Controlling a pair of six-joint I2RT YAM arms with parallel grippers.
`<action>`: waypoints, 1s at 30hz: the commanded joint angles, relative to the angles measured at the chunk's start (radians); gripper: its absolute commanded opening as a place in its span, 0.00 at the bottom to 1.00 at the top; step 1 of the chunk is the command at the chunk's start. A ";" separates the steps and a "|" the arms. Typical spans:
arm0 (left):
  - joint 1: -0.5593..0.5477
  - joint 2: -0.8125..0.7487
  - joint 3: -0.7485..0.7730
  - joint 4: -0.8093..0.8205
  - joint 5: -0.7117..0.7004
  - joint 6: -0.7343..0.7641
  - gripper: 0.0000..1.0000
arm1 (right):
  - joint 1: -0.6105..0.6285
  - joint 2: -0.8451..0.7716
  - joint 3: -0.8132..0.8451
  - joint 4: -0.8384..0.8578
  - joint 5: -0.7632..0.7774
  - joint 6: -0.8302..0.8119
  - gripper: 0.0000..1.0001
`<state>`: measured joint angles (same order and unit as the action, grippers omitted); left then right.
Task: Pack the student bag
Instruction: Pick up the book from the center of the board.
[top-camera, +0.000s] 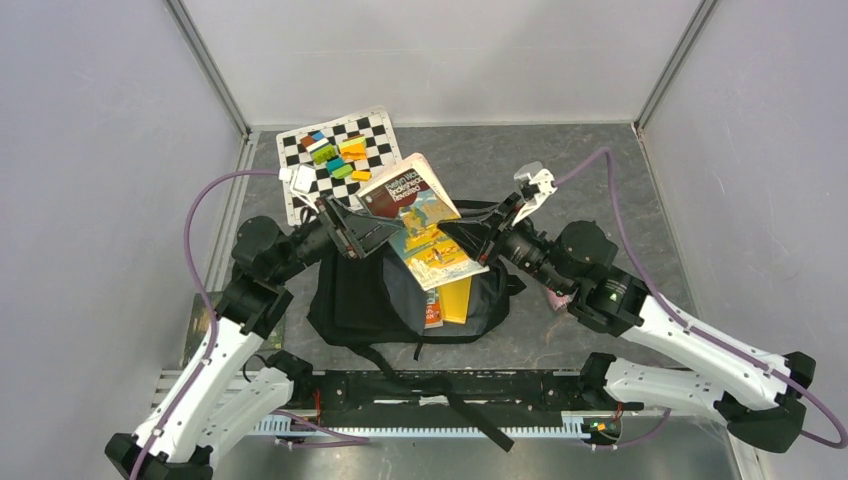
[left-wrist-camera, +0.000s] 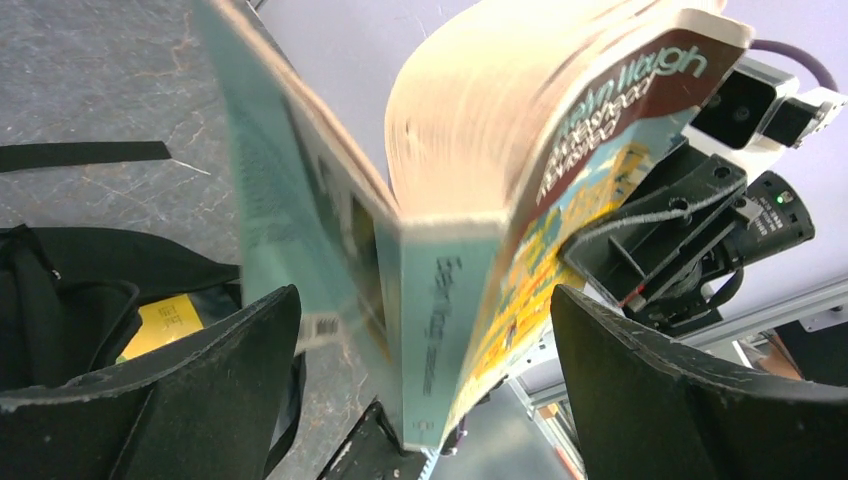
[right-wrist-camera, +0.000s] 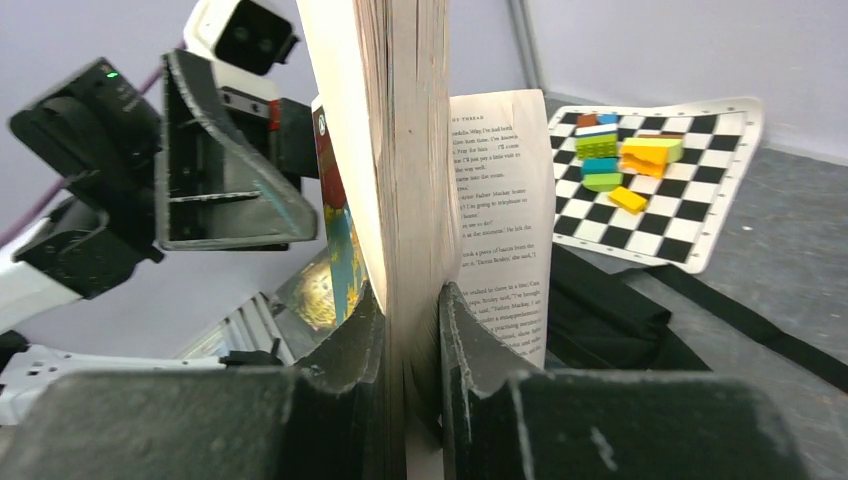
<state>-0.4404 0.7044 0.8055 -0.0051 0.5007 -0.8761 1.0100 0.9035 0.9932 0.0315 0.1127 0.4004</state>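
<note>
The black student bag (top-camera: 350, 300) lies open in the middle of the table, with a yellow book (top-camera: 457, 298) showing in its mouth. A teal and yellow paperback (top-camera: 420, 215) is held tilted above the bag. My right gripper (top-camera: 468, 240) is shut on its block of pages (right-wrist-camera: 410, 200), with one loose page fanned to the right. My left gripper (top-camera: 365, 232) is open at the book's other edge. In the left wrist view the spine (left-wrist-camera: 440, 330) stands between the left gripper's (left-wrist-camera: 425, 390) spread fingers, touching neither. The bag (left-wrist-camera: 60, 290) lies below left.
A checkered mat (top-camera: 375, 135) with several coloured blocks (top-camera: 335, 155) lies behind the bag at the back left; it also shows in the right wrist view (right-wrist-camera: 700, 220). A long bag strap (top-camera: 470, 400) trails over the front rail. Walls close in on both sides.
</note>
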 joint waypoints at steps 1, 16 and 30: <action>-0.009 0.031 -0.010 0.172 0.020 -0.076 1.00 | 0.002 0.015 0.003 0.285 -0.082 0.095 0.00; -0.020 -0.017 -0.015 0.232 0.158 -0.031 0.02 | -0.046 -0.034 -0.126 0.115 0.084 0.080 0.89; -0.020 -0.003 0.108 0.271 0.430 -0.009 0.02 | -0.178 0.062 -0.163 0.464 -0.807 0.277 0.98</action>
<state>-0.4595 0.7120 0.8150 0.1440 0.8177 -0.9096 0.8318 0.9436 0.8471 0.2481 -0.4183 0.5591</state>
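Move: The open book is already pinched by its page edge in the right hand, its middle about 5 cm left of that hand, level and at its height. From the open left hand the book's middle lies about 6 cm right, 1 ahead and 1 up, spine towards the fingers. The open backpack sits some 32 cm below the left hand, 3 right and 1 ahead; the yellow book inside it about 12 right, 1 back and 33 down; the chessboard some 31 ahead, 15 left and 35 down. The book is handed over in mid-air: the right hand feeds it about 2 cm left as the left fingers close on its spine side, then sinks some 3 cm and opens wide, letting go. The left hand draws the book back about 6 cm, rising slightly and turning clockwise some 20 degrees, while the right backs off right and forward, then swings back and left, still open, around the page edge. ##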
